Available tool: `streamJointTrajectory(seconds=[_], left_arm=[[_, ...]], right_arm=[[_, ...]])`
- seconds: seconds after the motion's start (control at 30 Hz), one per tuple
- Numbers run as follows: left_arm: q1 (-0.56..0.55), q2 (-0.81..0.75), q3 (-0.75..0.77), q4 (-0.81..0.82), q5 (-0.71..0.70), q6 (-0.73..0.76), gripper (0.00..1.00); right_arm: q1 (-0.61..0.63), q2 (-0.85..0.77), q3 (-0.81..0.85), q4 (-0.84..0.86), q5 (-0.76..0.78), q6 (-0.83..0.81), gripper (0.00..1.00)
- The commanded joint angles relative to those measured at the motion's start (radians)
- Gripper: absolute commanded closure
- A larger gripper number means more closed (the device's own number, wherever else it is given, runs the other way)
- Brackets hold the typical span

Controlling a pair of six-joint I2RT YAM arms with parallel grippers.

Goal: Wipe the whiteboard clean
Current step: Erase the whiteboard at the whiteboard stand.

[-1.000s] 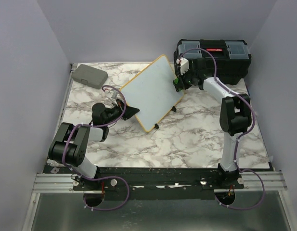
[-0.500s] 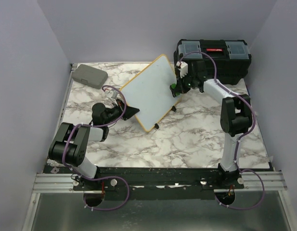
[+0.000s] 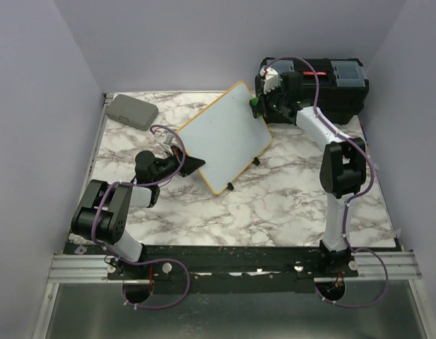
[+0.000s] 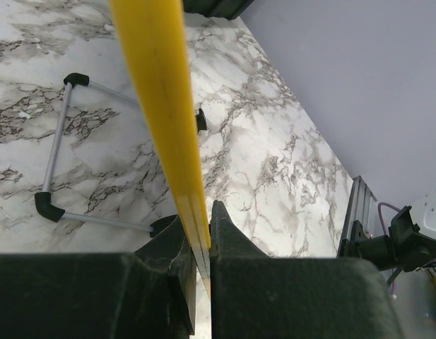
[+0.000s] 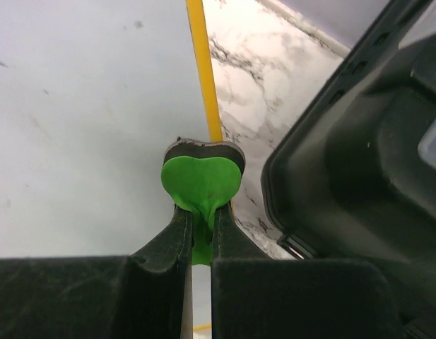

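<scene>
The whiteboard [image 3: 223,138], white with a yellow frame, stands tilted on the marble table. My left gripper [image 3: 191,164] is shut on its left edge; the left wrist view shows the yellow frame [image 4: 165,106] pinched between the two black fingers. My right gripper [image 3: 258,106] is shut on a green heart-shaped eraser [image 5: 202,183], which presses against the board's face [image 5: 83,127] close to the yellow frame at its upper right edge. The eraser [image 3: 254,104] shows as a green spot in the top view. The board's face looks blank apart from faint specks.
A black toolbox [image 3: 323,85] stands at the back right, right behind my right gripper. A flat grey case [image 3: 131,111] lies at the back left. The board's wire stand with black feet [image 4: 59,162] rests on the table [image 3: 274,198] under it.
My right gripper has carried the green eraser up the board's right edge, from beside the middle right to the upper right corner near the toolbox. The left arm has not moved.
</scene>
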Motion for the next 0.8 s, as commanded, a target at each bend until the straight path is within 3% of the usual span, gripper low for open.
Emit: streamJointTrajectory(seconds=[0.0, 0.17, 0.37, 0.77], left_arm=[[-0.027, 0.002, 0.014, 0.026, 0.176, 0.013, 1.00], [-0.027, 0.008, 0.018, 0.032, 0.177, 0.010, 1.00], [-0.027, 0.009, 0.017, 0.034, 0.178, 0.008, 1.00], [-0.027, 0.007, 0.012, 0.031, 0.182, 0.010, 1.00]], right_arm=[[0.005, 0.018, -0.098, -0.075, 0.087, -0.121, 0.99], [0.000, -0.013, -0.217, -0.121, 0.064, -0.247, 0.99], [0.000, -0.018, -0.255, -0.138, -0.005, -0.266, 0.99], [0.000, 0.104, 0.113, -0.174, -0.067, -0.006, 0.99]])
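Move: The eraser already in the right hand sits on the whiteboard's right edge, about halfway along. The lower right corner it heads for lies some 7 cm back, 5 cm to the right and 11 cm down. The board's middle is about 8 cm back and 10 cm left, at much the same height; the toolbox's middle is roughly 5 cm ahead, 16 cm right and 4 cm lower. From the left hand that corner lies about 8 cm ahead, 22 cm right and 10 cm down. Keeping the eraser's pad against the whiteboard's right edge strip, the right hand rubs down the slope towards the lower right corner, about 7 cm down and some 4 cm each back and right. It then turns back up, forward and left for roughly 3 cm; its fingers stay shut. The left hand keeps its pinch on the board's left edge. ##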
